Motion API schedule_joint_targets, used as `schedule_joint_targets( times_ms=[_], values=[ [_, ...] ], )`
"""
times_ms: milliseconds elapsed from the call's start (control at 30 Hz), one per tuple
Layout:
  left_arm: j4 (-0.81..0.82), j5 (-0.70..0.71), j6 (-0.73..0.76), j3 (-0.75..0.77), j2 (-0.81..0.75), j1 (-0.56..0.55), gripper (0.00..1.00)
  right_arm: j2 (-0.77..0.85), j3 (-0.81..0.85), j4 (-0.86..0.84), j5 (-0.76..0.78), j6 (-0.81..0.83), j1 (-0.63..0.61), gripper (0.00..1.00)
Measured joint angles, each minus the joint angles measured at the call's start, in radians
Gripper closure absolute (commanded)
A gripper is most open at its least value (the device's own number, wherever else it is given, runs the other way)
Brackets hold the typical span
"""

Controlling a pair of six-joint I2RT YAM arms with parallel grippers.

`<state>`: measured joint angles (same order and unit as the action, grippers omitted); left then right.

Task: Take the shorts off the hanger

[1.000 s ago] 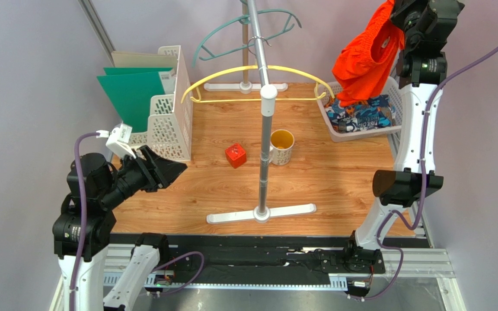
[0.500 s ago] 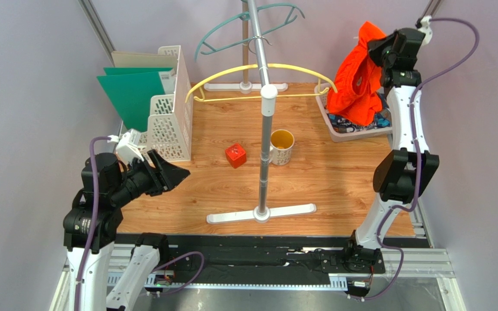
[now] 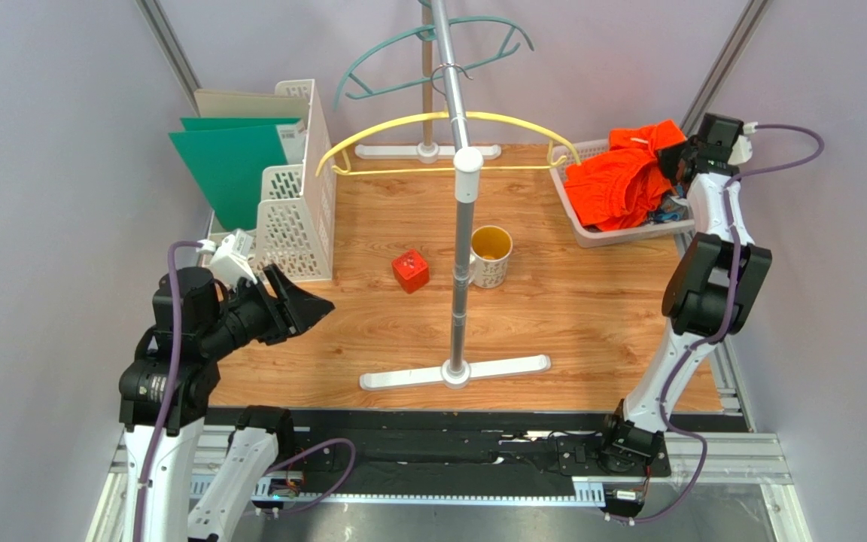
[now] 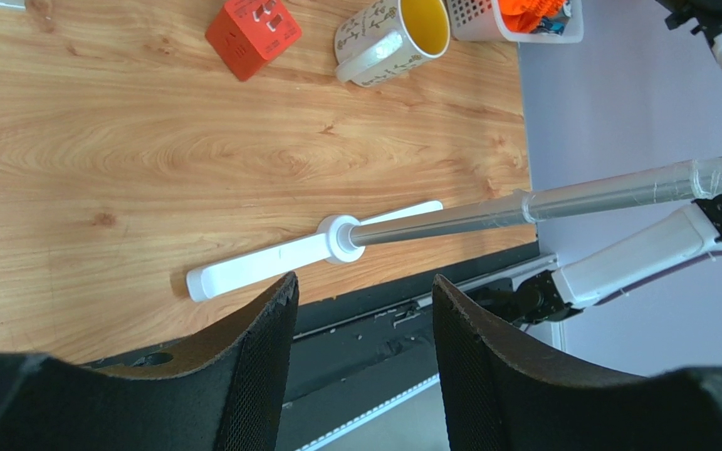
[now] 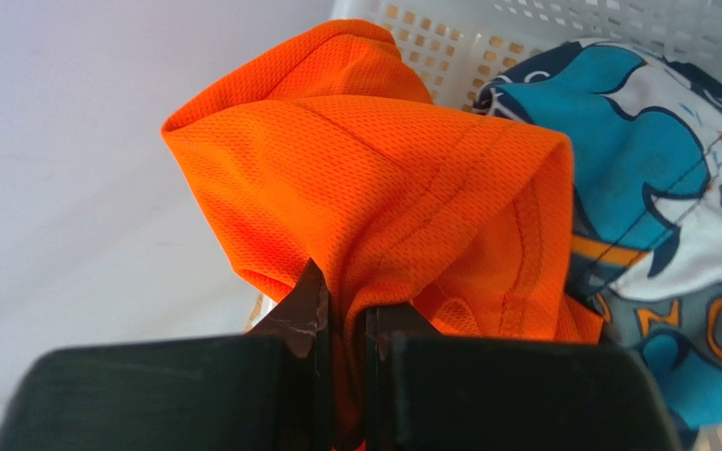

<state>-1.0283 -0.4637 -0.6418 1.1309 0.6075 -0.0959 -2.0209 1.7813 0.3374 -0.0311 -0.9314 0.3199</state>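
Observation:
The bright orange shorts (image 3: 621, 175) lie bunched in the white basket (image 3: 576, 221) at the back right, on top of the printed blue shorts (image 5: 675, 235). My right gripper (image 3: 676, 162) is down at the basket, shut on a fold of the orange shorts (image 5: 402, 197). The yellow hanger (image 3: 449, 124) hangs bare on the silver rack pole (image 3: 463, 226); a teal hanger (image 3: 427, 51) hangs bare behind it. My left gripper (image 3: 302, 303) hovers open and empty over the table's near left, with its fingers (image 4: 252, 357) partway apart.
A yellow-lined mug (image 3: 490, 255) and a red cube (image 3: 410, 271) stand near the pole. The rack's white foot (image 3: 455, 372) crosses the near table. A white file holder (image 3: 291, 192) with green folders (image 3: 229, 164) stands at the left.
My right arm has swung down from high above the basket, lowering the orange shorts into it. The left arm drifted slightly down.

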Motion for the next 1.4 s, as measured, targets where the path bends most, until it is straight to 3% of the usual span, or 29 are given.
schedule_joint_targets(
  times_ms=[167,300,367,400,467,567,700,800,900,1000,1033,1100,1133,1333,1400],
  values=[
    [0.013,-0.026,0.0,-0.037,0.001,0.0,0.41,-0.118,0.015,0.01,-0.056,-0.055,0.0,1.0],
    [0.058,-0.062,-0.006,-0.125,-0.013,0.0,0.41,-0.128,-0.003,0.04,-0.056,-0.066,-0.003,0.9],
    [0.082,-0.083,-0.011,-0.185,-0.024,0.0,0.41,-0.126,0.002,0.055,-0.054,-0.055,-0.003,0.9],
    [0.089,-0.09,-0.014,-0.204,-0.028,0.0,0.41,-0.124,0.002,0.06,-0.053,-0.048,-0.003,0.9],
    [0.103,-0.102,-0.019,-0.228,-0.035,0.0,0.41,-0.119,0.002,0.077,-0.05,-0.038,-0.003,1.0],
    [0.121,-0.114,-0.026,-0.248,-0.052,0.0,0.41,-0.08,-0.031,0.095,-0.053,-0.045,-0.002,1.0],
    [0.143,-0.121,-0.034,-0.261,-0.093,0.0,0.41,0.077,-0.22,0.073,-0.055,-0.125,-0.002,1.0],
    [0.151,-0.123,-0.038,-0.261,-0.12,0.0,0.41,0.114,-0.251,0.074,-0.052,-0.174,-0.002,0.96],
    [0.152,-0.127,-0.045,-0.261,-0.126,0.0,0.41,0.104,-0.251,0.066,-0.04,-0.196,-0.002,0.86],
    [0.164,-0.138,-0.063,-0.273,-0.127,0.0,0.41,0.059,-0.201,0.098,-0.035,-0.164,-0.002,0.71],
    [0.167,-0.141,-0.069,-0.277,-0.127,0.0,0.41,0.039,-0.17,0.107,-0.031,-0.141,-0.002,0.59],
    [0.172,-0.146,-0.077,-0.284,-0.13,0.0,0.41,0.029,-0.157,0.113,-0.029,-0.109,-0.002,0.5],
    [0.177,-0.149,-0.082,-0.288,-0.134,0.0,0.41,0.031,-0.157,0.12,-0.03,-0.092,-0.002,0.39],
    [0.204,-0.179,-0.093,-0.303,-0.139,0.0,0.4,0.048,-0.09,0.27,-0.036,0.075,0.001,0.05],
    [0.215,-0.191,-0.093,-0.313,-0.138,0.0,0.4,0.076,-0.058,0.327,-0.019,0.136,-0.002,0.02]
  ],
)
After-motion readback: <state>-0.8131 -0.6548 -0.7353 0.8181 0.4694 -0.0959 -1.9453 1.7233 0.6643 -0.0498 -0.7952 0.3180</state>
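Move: The right hand holds the orange shorts over the white basket, whose middle lies about 6 cm back, 6 cm left and 15 cm below. The printed shorts lie in the basket about 9 cm back, 3 cm left and 15 cm below the hand; the mug is some 20 cm back and 35 cm left, at like depth. From the left hand, the basket is roughly 35 cm ahead, 54 cm right and 26 cm below. Right hand lowers the orange shorts 8 cm into the basket, draws back 7, opening wide; left hand sinks 5. ##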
